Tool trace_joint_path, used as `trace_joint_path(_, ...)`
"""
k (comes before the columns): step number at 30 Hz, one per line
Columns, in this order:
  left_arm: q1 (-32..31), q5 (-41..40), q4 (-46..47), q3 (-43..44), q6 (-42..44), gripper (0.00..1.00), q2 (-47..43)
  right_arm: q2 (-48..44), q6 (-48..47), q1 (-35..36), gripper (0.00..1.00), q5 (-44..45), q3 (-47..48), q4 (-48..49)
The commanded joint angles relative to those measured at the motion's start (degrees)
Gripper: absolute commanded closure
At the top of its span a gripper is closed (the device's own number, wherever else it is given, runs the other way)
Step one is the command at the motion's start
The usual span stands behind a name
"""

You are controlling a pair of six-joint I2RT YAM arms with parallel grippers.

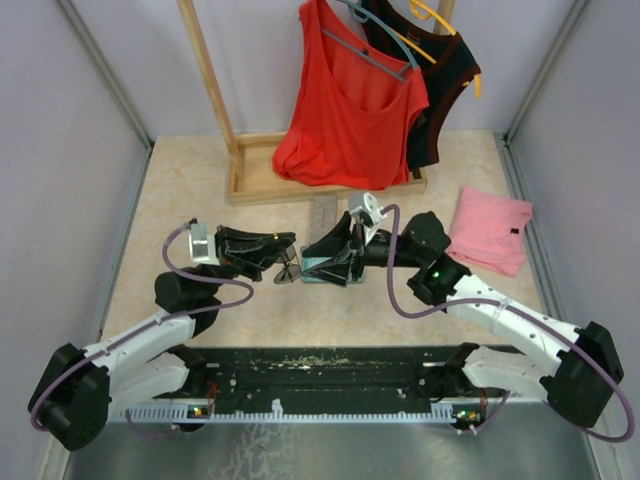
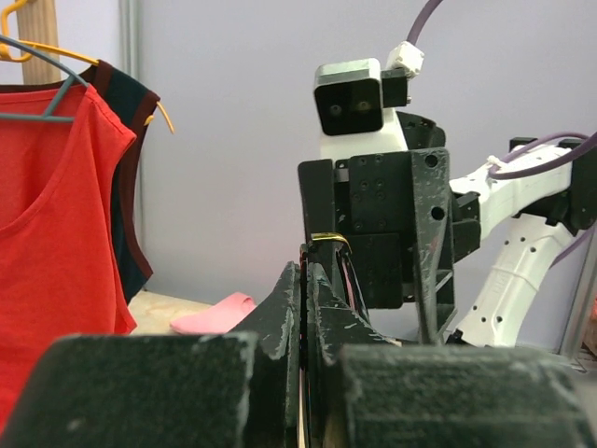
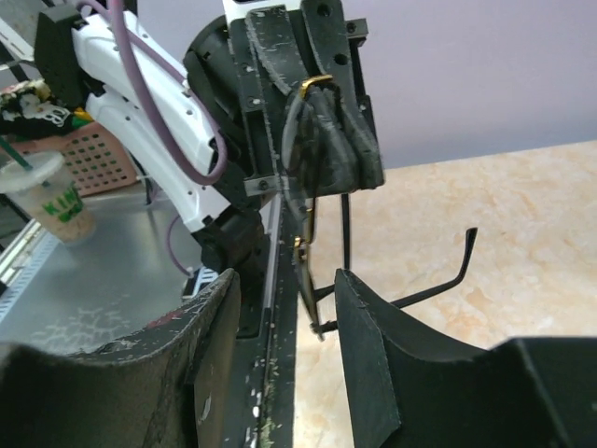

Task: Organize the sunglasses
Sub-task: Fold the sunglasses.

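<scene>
A pair of thin dark wire-framed sunglasses [image 1: 288, 268] hangs above the middle of the table, with my left gripper [image 1: 281, 260] shut on it. In the left wrist view the fingers [image 2: 284, 313] are pressed together on the frame, and a gold bit of the sunglasses [image 2: 328, 238] shows just past the tips. In the right wrist view the sunglasses [image 3: 303, 261] dangle from the left gripper with slim arms folded out to the right. My right gripper [image 3: 287, 280] is open, with one finger on either side of the frame's lower edge.
A light blue item [image 1: 318, 272] lies on the table under the right gripper. A grey oblong piece [image 1: 322, 212] lies behind it. A folded pink cloth [image 1: 490, 230] lies at the right. A wooden rack [image 1: 300, 185] with a red top [image 1: 350, 110] stands at the back.
</scene>
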Motion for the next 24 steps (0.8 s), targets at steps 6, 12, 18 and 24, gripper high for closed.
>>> trace_joint_path(6,-0.03,2.54,4.91,0.18,-2.54,1.00,-0.82,3.43,-4.40,1.43,0.60,-0.52,5.05,3.23)
trace_joint_path(12,0.00,2.74,5.25,0.46,-2.72,1.00,-0.60,4.52,-3.41,1.72,0.68,-1.81,5.53,4.03)
trace_joint_path(18,0.00,2.44,5.35,0.59,-2.66,1.00,-0.27,5.30,-2.33,2.56,0.70,-3.37,6.02,5.05)
trace_joint_path(24,-0.02,2.43,5.62,0.97,-2.58,1.00,0.15,5.78,-1.83,3.09,0.78,-4.16,6.58,5.23)
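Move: Hanging some 6 cm below the left fingers, the held sunglasses have their frame on edge and one temple sticking out forward. The right hand, half open and pointing left, has the frame about 5 cm to its left, 1 cm ahead and about level with it. The open green case lies on the table roughly 9 cm ahead of the right hand, 5 cm to its right and 25 cm below; the grey case is about 11 cm beyond the green one. Easing left by about 2 cm, the right hand brings its fingertips up to the lower part of the hanging frame, one in front of it and one behind, and closes them from about half to a quarter open. It goes first slightly forward, then back, turning some 5 degrees counter-clockwise. The left hand drifts about 1 cm back and keeps its pinch on the sunglasses. ##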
